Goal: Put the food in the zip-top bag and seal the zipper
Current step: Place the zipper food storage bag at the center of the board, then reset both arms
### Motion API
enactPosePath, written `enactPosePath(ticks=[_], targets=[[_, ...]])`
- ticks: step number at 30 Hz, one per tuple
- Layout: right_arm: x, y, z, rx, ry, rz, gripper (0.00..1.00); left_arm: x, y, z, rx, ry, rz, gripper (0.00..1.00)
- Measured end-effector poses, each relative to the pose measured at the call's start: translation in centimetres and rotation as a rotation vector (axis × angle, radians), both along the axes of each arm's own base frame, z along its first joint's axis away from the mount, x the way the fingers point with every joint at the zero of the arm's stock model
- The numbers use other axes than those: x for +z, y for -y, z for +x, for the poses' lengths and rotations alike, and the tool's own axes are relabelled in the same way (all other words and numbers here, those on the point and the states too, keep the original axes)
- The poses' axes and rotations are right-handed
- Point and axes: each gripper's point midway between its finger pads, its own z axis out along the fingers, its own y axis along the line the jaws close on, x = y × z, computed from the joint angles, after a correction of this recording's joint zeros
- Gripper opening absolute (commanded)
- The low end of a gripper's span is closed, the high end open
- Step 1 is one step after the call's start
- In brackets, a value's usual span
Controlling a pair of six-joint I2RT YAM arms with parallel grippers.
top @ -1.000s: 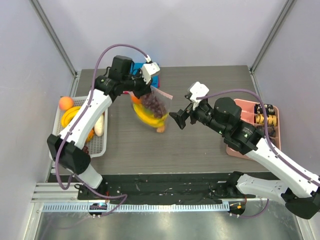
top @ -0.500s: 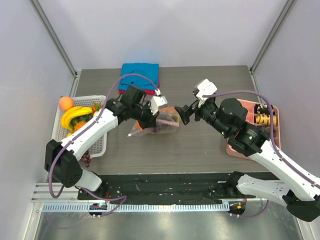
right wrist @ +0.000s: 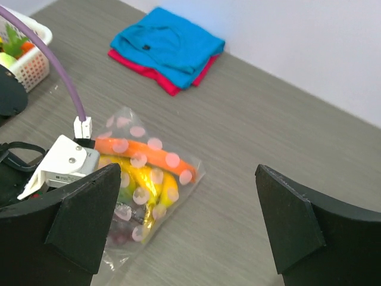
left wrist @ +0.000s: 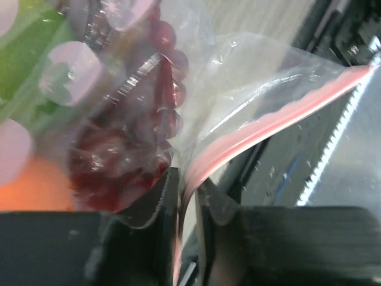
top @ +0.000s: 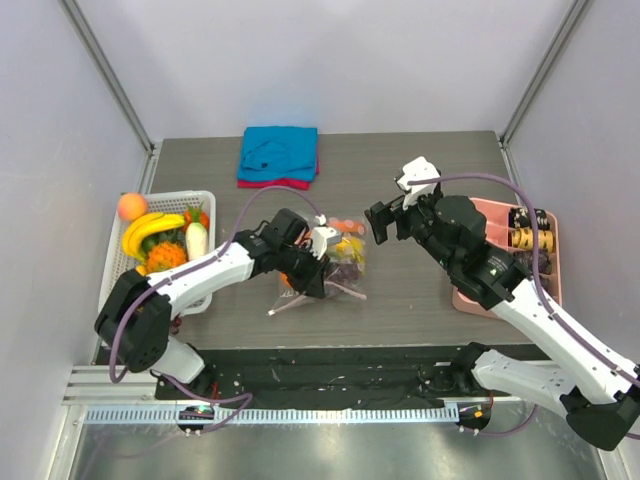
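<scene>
The zip-top bag (top: 338, 262) lies flat on the table's middle, holding the food: an orange carrot piece (right wrist: 143, 154), yellow banana pieces (right wrist: 152, 185) and dark red grapes (left wrist: 128, 161). My left gripper (top: 318, 262) is at the bag's mouth. The pink zipper (left wrist: 268, 122) runs between its jaws, which stand slightly apart, the strip lying against one finger. In the left wrist view that gripper (left wrist: 187, 190) sits at the bottom. My right gripper (top: 385, 222) hovers wide open above and to the right of the bag, with nothing between its fingertips (right wrist: 190, 220).
A folded blue-and-red cloth (top: 279, 155) lies at the table's back. A white basket (top: 165, 193) with more fruit stands at the left, an orange (top: 131, 205) at its far corner. A pink compartment tray (top: 480, 205) sits at the right edge.
My left arm swung the bag down from the back of the table onto its middle and its jaws parted a little. My right gripper rose and drew back to the right.
</scene>
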Motion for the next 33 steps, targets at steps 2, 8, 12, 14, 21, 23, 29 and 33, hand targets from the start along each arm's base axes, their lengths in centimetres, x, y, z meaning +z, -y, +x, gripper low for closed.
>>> enactPosePath(ticks=[2,8,12,14,21,23,29,33], targets=[[-1.0,0.4,0.3,-0.013,-0.035,0.001,1.00,-0.6,0.4,0.6,0.016,0.010,0.010,0.37],[-3.8,1.2,1.0,-0.018,-0.165,-0.003,1.00,-1.3,0.3,1.1,-0.003,0.028,0.038,0.81],[-4.5,1.1,0.2,0.030,-0.242,0.016,1.00,3.6,0.5,1.3,-0.046,0.108,-0.017,1.00],[-4.1,0.9,-0.3,0.053,-0.263,0.040,1.00,7.2,0.3,1.6,-0.049,0.172,-0.058,1.00],[-3.0,1.7,-1.7,0.058,-0.300,0.136,0.99,18.5,-5.0,4.0,0.105,0.368,-0.149,1.00],[-2.3,2.8,-1.7,0.028,-0.293,0.175,1.00,19.1,-7.7,5.5,0.198,0.341,-0.131,1.00],[-0.9,6.2,-2.3,-0.070,-0.244,0.246,1.00,17.8,-14.8,8.5,0.503,0.258,-0.034,1.00],[-2.3,8.0,-2.9,-0.131,-0.247,0.263,1.00,16.8,-16.0,7.3,0.551,0.250,0.008,1.00]])
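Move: The left hand, fingers just loosened, still has the zipper edge of the food storage bag between its tips, with the bag's middle about 7 cm ahead, 2 cm right and slightly below. The fruit basket lies some 37 cm left and 8 cm ahead, the folded cloth about 32 cm ahead and 8 cm left. From the raised right hand the bag is roughly 16 cm left, 3 cm back and 24 cm down. Left fingers open off the bag's zipper edge, rise 17 cm and swing 16 left; right hand goes 8 right. ##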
